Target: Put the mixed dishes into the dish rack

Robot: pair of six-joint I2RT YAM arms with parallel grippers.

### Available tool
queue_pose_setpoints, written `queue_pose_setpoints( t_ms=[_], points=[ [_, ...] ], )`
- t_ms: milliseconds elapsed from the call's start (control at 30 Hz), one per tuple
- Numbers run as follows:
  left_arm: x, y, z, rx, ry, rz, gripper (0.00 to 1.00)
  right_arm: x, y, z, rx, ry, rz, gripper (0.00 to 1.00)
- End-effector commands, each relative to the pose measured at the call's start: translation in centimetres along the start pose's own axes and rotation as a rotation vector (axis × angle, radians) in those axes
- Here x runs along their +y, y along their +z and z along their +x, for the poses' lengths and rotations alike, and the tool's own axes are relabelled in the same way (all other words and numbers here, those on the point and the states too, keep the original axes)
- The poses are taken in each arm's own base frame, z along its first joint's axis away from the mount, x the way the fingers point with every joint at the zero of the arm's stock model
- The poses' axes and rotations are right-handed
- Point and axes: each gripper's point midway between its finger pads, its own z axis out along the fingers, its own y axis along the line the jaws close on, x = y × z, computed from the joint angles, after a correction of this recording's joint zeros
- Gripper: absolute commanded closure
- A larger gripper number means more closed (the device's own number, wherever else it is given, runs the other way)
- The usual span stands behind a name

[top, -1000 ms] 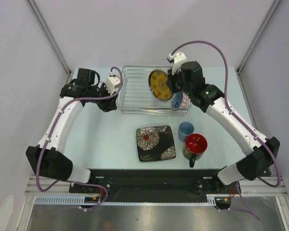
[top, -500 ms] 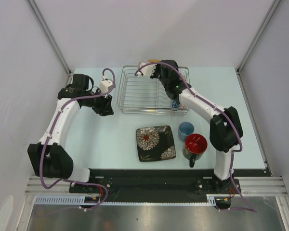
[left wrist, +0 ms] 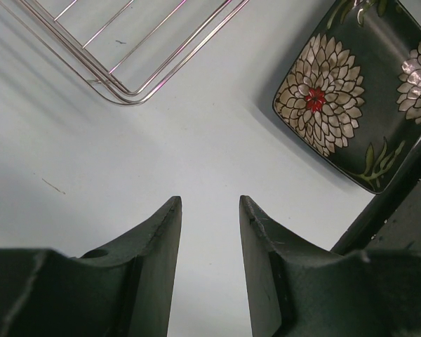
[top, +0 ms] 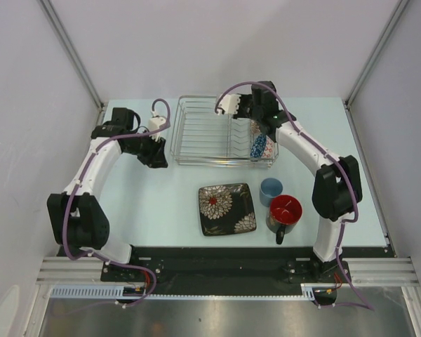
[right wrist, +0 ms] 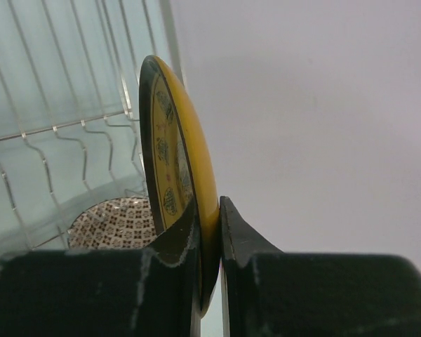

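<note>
The right gripper [right wrist: 209, 210] is shut on the lower edge of a round yellow plate with a dark rim [right wrist: 179, 140]. The plate stands upright and edge-on over the right end of the silver wire dish rack [top: 203, 133]. From above, this gripper [top: 255, 121] covers the plate. A pinkish-beige patterned bowl [right wrist: 112, 221] lies in the rack just beneath it, and a blue patterned bowl [top: 262, 147] stands at the rack's right end. On the table sit a dark square flowered plate [top: 227, 208], a light-blue cup [top: 271, 190] and a dark mug with a red inside [top: 284, 210]. The left gripper [left wrist: 210, 203] is open and empty, left of the rack.
The rack's near left corner [left wrist: 126, 88] lies ahead of the left gripper [top: 156, 156], with the square plate [left wrist: 351, 91] off to its right. Grey enclosure walls stand close on both sides and behind the table. The cup and mug stand tight together.
The right arm swung the yellow plate from face-up over the rack to upright and edge-on at the rack's right end. The left gripper shifted slightly beside the rack.
</note>
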Motion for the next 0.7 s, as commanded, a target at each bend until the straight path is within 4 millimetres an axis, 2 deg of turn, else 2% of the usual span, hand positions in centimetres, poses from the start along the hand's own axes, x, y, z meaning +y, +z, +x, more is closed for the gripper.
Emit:
queue_pose_setpoints(
  t_ms=[0,300,667],
  points=[
    [0.3,-0.1,-0.9,-0.035,-0.002,0.006,0.56,-2.2,-1.6,-2.1,-0.122,0.028,-0.017,1.0],
    [0.5,0.1,-1.4,-0.037,-0.017,0.015,0.56,0.5,0.6,-0.2,-0.11,0.046,-0.059,1.0],
    [0.8,0.7,-0.8,-0.017,-0.025,0.021,0.56,2.4,2.7,1.7,-0.084,0.061,-0.076,1.0]
  ],
)
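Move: The right hand already grips the yellow plate by its rim, high over the far right part of the dish rack. The rack's right-hand slots lie about 5 cm back from it, directly in line sideways and some 20 cm below. At much the same depth below it, the brown plate stands about 4 cm back and 4 cm to the right, and the blue plate 12 cm back and 3 cm to the right. From the empty left hand the slots are roughly 15 cm ahead, 28 cm to the right and 10 cm below. Downward, the right arm lowers the yellow plate about 5 cm towards the slots in the right part of the rack, almost straight, slowing briefly on the way and then sinking faster. The fingertips tip down by nearly 10 degrees and swing slightly counter-clockwise, while the fingers keep their pinch on the rim. ##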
